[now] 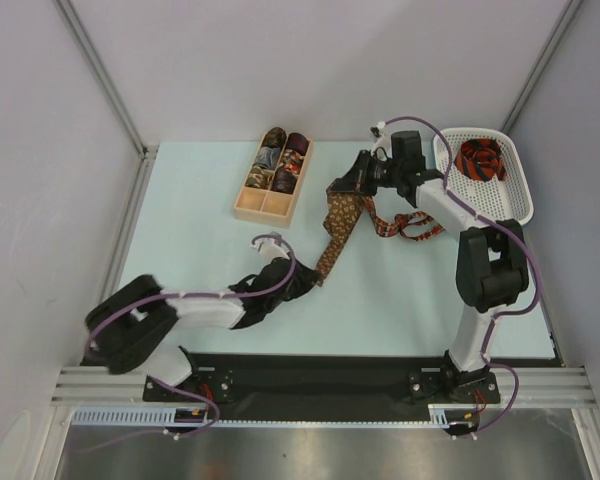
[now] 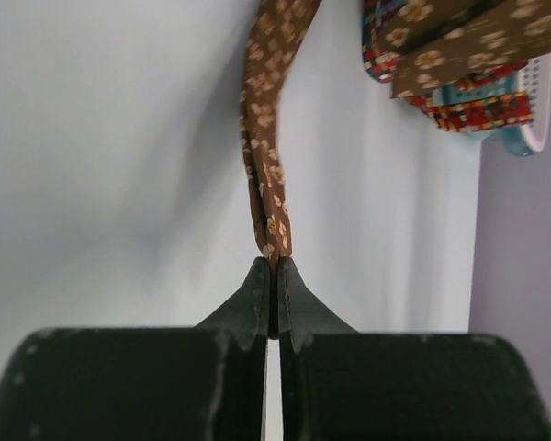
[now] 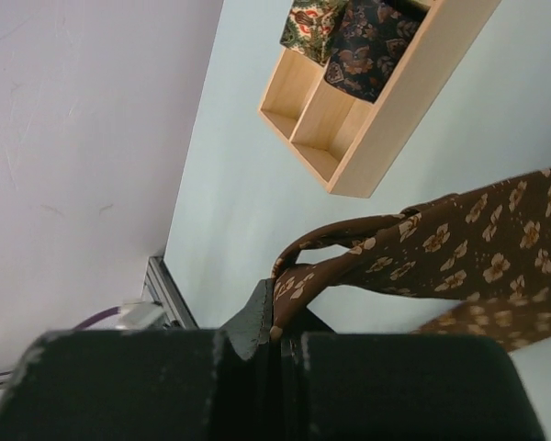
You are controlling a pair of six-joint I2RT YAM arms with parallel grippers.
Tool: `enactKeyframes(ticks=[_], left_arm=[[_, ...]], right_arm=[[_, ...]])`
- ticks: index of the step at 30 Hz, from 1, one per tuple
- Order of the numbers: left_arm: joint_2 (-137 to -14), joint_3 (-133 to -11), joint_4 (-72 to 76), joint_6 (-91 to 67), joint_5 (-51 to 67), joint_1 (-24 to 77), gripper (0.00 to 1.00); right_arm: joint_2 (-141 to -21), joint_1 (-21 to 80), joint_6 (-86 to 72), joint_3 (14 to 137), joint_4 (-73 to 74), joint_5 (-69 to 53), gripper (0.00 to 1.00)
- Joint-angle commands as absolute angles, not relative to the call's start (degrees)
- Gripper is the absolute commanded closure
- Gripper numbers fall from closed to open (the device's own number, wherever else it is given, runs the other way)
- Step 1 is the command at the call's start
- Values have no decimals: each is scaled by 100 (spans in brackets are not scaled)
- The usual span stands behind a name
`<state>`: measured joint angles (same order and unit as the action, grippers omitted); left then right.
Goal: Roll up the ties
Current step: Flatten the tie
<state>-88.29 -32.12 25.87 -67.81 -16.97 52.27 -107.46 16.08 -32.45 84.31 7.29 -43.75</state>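
A brown tie with a small gold pattern (image 1: 335, 228) hangs stretched between my two grippers above the table. My left gripper (image 1: 315, 278) is shut on its lower narrow end; the left wrist view shows the tie (image 2: 266, 138) running straight up from the shut gripper (image 2: 274, 265). My right gripper (image 1: 344, 186) is shut on a fold of the tie's upper part, which shows in the right wrist view (image 3: 441, 243) at the gripper (image 3: 280, 317). A red plaid tie (image 1: 410, 228) lies loose on the table under the right arm and also shows in the left wrist view (image 2: 477, 110).
A light wooden divided box (image 1: 248, 207) at the back holds several rolled ties (image 1: 280, 160); it also shows in the right wrist view (image 3: 386, 119). A white perforated basket (image 1: 520, 190) at the back right holds a red rolled tie (image 1: 480, 160). Walls close off the left, right and back.
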Motion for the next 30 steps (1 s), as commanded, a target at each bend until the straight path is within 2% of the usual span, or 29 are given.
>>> enactKeyframes(ticks=[1, 4, 5, 6, 7, 8, 9, 11, 12, 15, 22, 26, 28, 29, 30], left_arm=[[-7561, -2761, 1612, -6416, -1996, 5133, 100], [-6349, -2120, 1014, -6407, -1890, 4940, 100], [-6076, -1927, 819, -6407, -1881, 4931, 100], [-5821, -1855, 591, -6425, -1916, 4913, 100], [-5305, -1802, 241, -6451, -1925, 4887, 100], [-5091, -1697, 81, -6460, -1942, 4861, 99], [-4854, -1635, 44, -6469, -1925, 4826, 100], [-4422, -1460, -219, -6452, -1820, 4633, 100], [-4351, -1433, -263, -6399, -1741, 4580, 100], [-4306, -1450, -413, -6214, -1688, 4439, 100], [-4526, -1529, -316, -5837, -1468, 4316, 100], [-4509, -1652, -378, -5643, -1503, 4289, 100], [-4518, -1687, -352, -5555, -1477, 4289, 100], [-4526, -1705, -343, -5529, -1459, 4289, 100], [-4526, -1705, -360, -5511, -1450, 4289, 100]], right_arm=[[-10933, 1556, -3357, 8587, 528, -4324, 100], [-11293, 1529, -3796, 8745, 159, -4237, 92], [-11407, 1503, -3980, 8823, 63, -4175, 87], [-11565, 1459, -4277, 8920, -243, -4210, 54], [-11819, 1433, -4437, 9165, -290, -4210, 39], [-11934, 1415, -4491, 9324, -220, -4140, 29], [-11996, 1406, -4361, 9482, 250, -3826, 10], [-12076, 1371, -4045, 10035, 832, -3299, 0], [-12076, 1354, -3834, 10246, 1514, -3139, 0], [-11770, 1196, -3078, 10407, 2203, -2769, 0], [-10372, 642, -1680, 9334, 2960, -1874, 0], [-9854, 930, -1389, 8923, 3717, -638, 0], [-9512, 1457, -1345, 8406, 3726, -21, 0], [-9449, 1729, -1388, 8281, 3761, 739, 0], [-9431, 1827, -1336, 8175, 3762, 860, 0]])
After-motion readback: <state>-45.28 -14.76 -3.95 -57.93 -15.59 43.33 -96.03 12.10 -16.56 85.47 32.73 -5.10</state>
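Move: The left hand holds the near end of the brown tie; the bare table spot it is taking it to lies about 14 cm left, 5 cm back and some 3 cm lower. The right hand holds the far end, its laying spot roughly 4 cm ahead and 14 cm below. From the right hand, the tie box stands some 18 cm left and 8 cm ahead, the red tie about 23 cm right and 6 cm back. The left hand keeps its pinch on the near end of the brown tie and draws it about 14 cm left and some 5 cm back, arching a few centimetres up and down again to its starting height. Meanwhile the right hand carries the far end forward and down, opens wide to let it go on the way, then swings right and rises, turning back towards its base as it leaves over the red tie, fingers tipping downward. ##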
